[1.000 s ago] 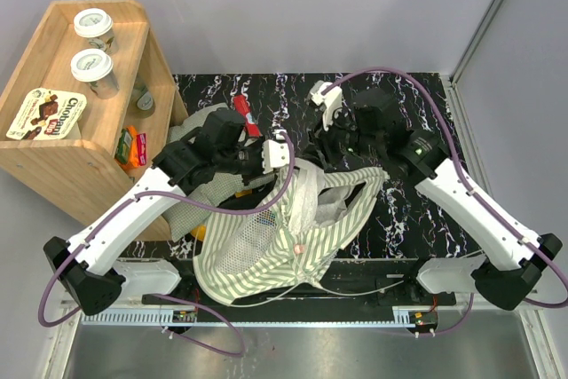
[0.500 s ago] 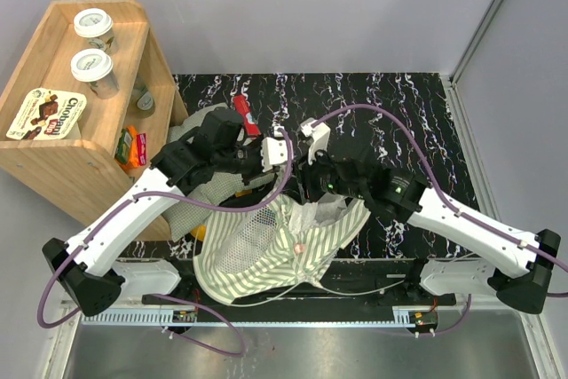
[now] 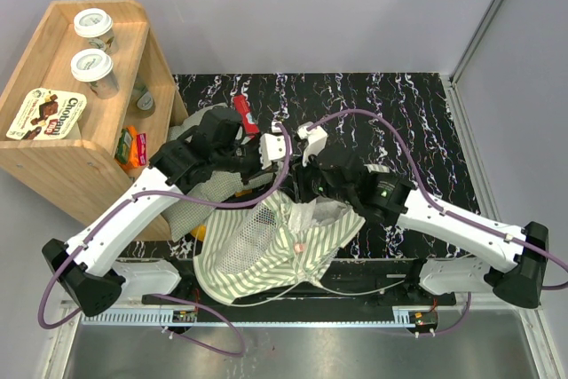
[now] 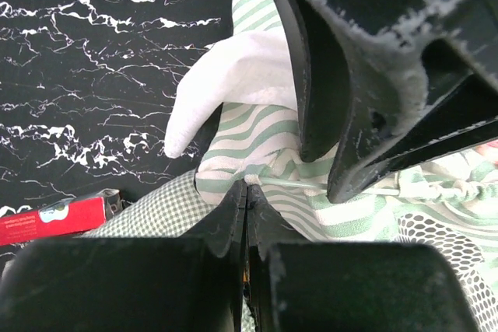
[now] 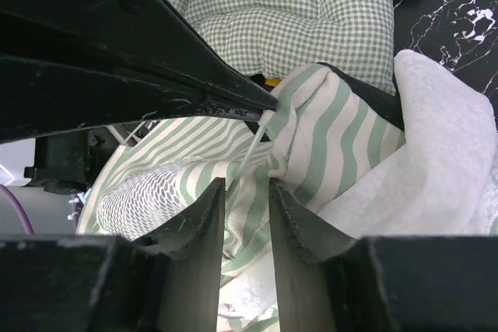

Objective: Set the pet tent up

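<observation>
The pet tent (image 3: 266,250) lies crumpled at the table's near edge, its round mesh window (image 3: 244,237) facing up. My left gripper (image 3: 271,166) is shut on a bunched edge of the striped fabric (image 4: 257,145), where a thin pole (image 4: 311,185) comes out. Right beside it is my right gripper (image 3: 302,179). In the right wrist view its jaws (image 5: 241,184) stand apart, with striped fabric (image 5: 327,138) and the pole (image 5: 250,153) between them. White cloth (image 5: 436,138) hangs at the right. The checked cushion (image 3: 209,191) lies under the left arm.
A wooden shelf (image 3: 71,148) stands at the left with two lidded cups (image 3: 93,28) and a yogurt box (image 3: 46,113) on top, and orange packets (image 3: 133,146) inside. A red packet (image 3: 246,117) lies on the black marbled tabletop (image 3: 417,113) behind the left gripper.
My right arm has swung left from the table's middle to the left gripper, and its jaws have narrowed. The tent's right flap is now partly hidden by the right arm. The left gripper stays put.
</observation>
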### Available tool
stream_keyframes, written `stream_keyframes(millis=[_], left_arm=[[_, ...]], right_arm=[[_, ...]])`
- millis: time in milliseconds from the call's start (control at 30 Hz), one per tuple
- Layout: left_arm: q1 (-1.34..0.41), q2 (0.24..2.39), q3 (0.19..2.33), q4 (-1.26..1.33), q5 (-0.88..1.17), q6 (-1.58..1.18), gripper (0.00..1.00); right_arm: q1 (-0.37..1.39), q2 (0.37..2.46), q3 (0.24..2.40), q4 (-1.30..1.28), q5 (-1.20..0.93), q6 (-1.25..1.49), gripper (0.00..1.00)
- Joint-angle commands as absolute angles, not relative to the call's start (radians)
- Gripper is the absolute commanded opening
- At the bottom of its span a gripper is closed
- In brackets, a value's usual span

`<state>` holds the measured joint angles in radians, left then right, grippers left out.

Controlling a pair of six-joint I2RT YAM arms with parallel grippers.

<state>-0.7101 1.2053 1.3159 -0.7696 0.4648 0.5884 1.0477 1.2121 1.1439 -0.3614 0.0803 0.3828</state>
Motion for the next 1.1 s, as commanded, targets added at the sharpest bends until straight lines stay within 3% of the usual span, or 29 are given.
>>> stream_keyframes(millis=[0,267,700,733,800,900,1067], left_arm=[[-0.715,1.19,1.354,-0.81,0.549,0.534,0.0],[-0.713,1.183,1.351,-0.825,0.607,0.541,0.0],[-0.712,1.166,1.382,-0.862,0.598,0.595,0.0],[-0.713,1.163,1.378,-0.851,0.568,0.585,0.02],[-0.706,1.158,1.364,-0.824,0.484,0.552,0.23],[-0.667,1.146,1.344,-0.775,0.408,0.502,0.4],[-0.615,1.147,1.361,-0.724,0.388,0.378,0.47]], right_arm=[[1.057,1.224,1.111,-0.278,0.169,0.408,0.31],[1.055,1.273,1.129,-0.212,0.209,0.359,0.0],[0.851,1.388,1.189,-0.083,-0.055,0.396,0.0],[0.847,1.39,1.183,-0.069,-0.063,0.391,0.0],[0.842,1.391,1.175,-0.063,-0.074,0.374,0.0],[0.831,1.39,1.125,-0.046,-0.101,0.368,0.0],[0.83,1.404,1.048,0.031,-0.166,0.368,0.0]])
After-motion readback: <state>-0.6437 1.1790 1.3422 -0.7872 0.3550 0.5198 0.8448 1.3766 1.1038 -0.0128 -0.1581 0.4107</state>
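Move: The left fingers already pinch the thin tent pole at the raised striped corner. The bare stretch for the right gripper to take runs just ahead of its half-open fingers, about 1 cm forward, 1 cm left and 1 cm down, or roughly 2 cm back and 1 cm right of the left hand. From the right hand, the white flap hangs about 4 cm ahead, 5 cm right and 5 cm lower; the mesh panel lies some 10 cm back, 8 cm left and 12 cm lower. Ease the right gripper about 1 cm forward, left and down, shut its fingers on the thin tent pole beside the left fingertips, then draw it some 6 cm forward and slightly left, rolling the wrist about 10 degrees. Keep the left grip while that hand goes about 3 cm forward and left with it, then open the left fingers nearly halfway to let go. ##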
